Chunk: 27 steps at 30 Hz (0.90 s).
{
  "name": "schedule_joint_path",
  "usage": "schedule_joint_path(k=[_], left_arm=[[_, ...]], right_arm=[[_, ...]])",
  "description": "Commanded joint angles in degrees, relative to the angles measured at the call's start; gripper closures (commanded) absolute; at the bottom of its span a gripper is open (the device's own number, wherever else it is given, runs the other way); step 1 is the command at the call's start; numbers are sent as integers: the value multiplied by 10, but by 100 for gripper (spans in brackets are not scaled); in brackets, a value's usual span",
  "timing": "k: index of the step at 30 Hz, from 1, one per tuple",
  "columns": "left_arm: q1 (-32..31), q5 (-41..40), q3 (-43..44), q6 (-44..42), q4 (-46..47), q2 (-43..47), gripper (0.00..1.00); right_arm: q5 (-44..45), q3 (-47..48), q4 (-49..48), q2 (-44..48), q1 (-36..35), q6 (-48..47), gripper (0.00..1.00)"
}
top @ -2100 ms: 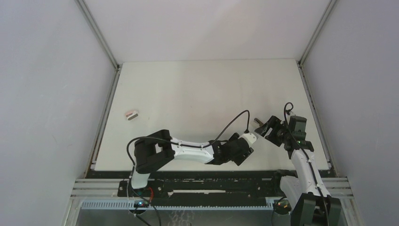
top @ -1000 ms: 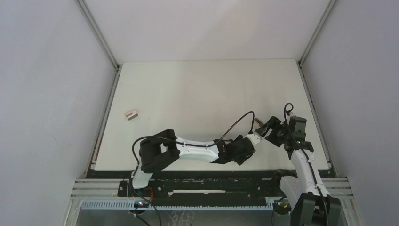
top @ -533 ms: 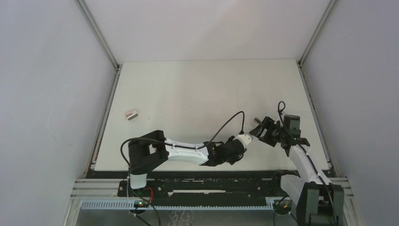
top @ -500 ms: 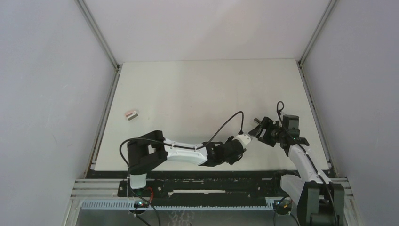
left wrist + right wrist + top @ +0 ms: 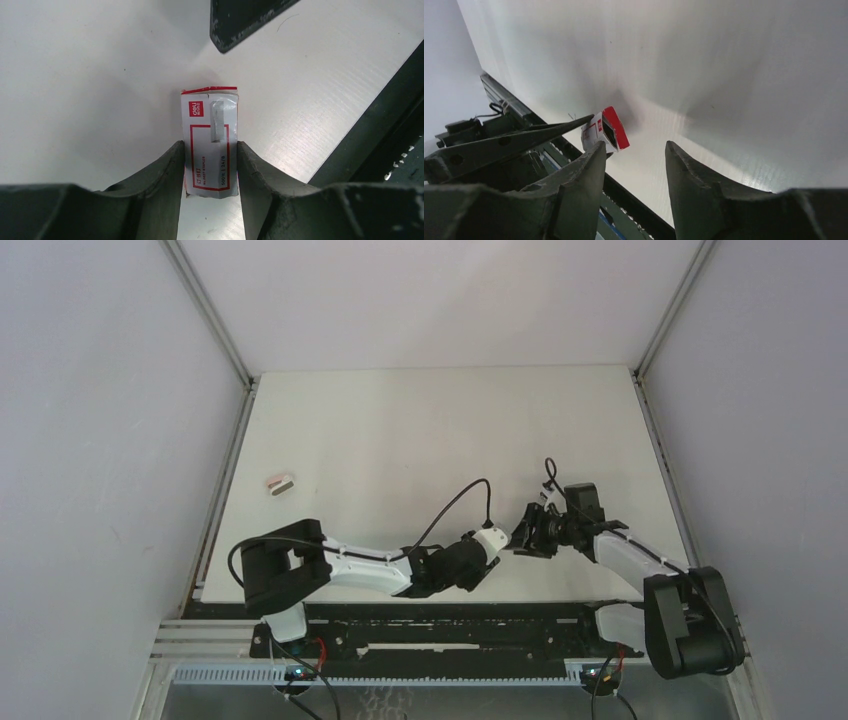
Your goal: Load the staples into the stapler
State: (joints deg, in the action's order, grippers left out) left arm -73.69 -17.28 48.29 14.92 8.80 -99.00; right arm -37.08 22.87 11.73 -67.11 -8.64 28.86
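My left gripper (image 5: pixel 210 146) is shut on a white cardboard box with a red label (image 5: pixel 209 150), gripping its two long sides just above the table. A grey strip shows on the box's label face. The staples themselves do not show. In the right wrist view the same box (image 5: pixel 605 131) presents a dark open end. My right gripper (image 5: pixel 631 155) is open and empty, with its left finger close beside that end. From above, the two grippers meet tip to tip near the table's front, left (image 5: pixel 497 540) and right (image 5: pixel 530 531). A small pale-and-grey thing (image 5: pixel 279 482), too small to tell whether it is the stapler, lies far left.
The table's front edge and the black rail (image 5: pixel 380 125) run just beside the held box. A right gripper finger (image 5: pixel 245 20) hangs above the box in the left wrist view. Grey walls enclose the white table (image 5: pixel 430 430) on three sides.
Both arms have shifted left along the front edge. The right arm has swung low towards the left gripper and its jaws have narrowed. The left gripper keeps hold of the box.
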Motion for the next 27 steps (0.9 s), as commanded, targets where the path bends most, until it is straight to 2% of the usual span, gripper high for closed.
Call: schedule_joint_path(k=[1, 8, 27], left_arm=[[0, 10, -12, -25, 42, 13, 55], [0, 9, -19, -33, 46, 15, 55], [0, 17, -18, -29, 56, 13, 55]], right_arm=[[-41, 5, -27, -30, -15, -26, 55], [-64, 5, -58, -72, -30, -15, 61], [-62, 5, -71, -91, -35, -14, 77]])
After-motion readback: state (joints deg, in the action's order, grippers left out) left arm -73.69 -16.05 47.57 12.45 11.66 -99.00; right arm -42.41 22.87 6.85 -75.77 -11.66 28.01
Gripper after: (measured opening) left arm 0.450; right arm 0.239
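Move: The staples box, still pinched in the left hand with its middle practically at that hand's point, lies from the right hand about 5 cm to the left, 2 cm back and 2 cm lower. Its red-edged flap end faces the right hand, only some 3 cm to the left, about level fore and aft, and 2 cm below. The small dark-topped item, now hidden under the right arm, stands roughly 10 cm ahead and 8 cm to the right of the right hand. The right hand eases about 2 cm left, with roughly 1.5 cm back and down, towards the flap end of the staples box, turning slightly counter-clockwise, then settles there while its fingers close from half open to about a quarter, one fingertip coming right up to the red flap, though a touch can't be made out. The left hand stays almost in place, keeping its pinch on the box and holding that end towards the right fingers. ##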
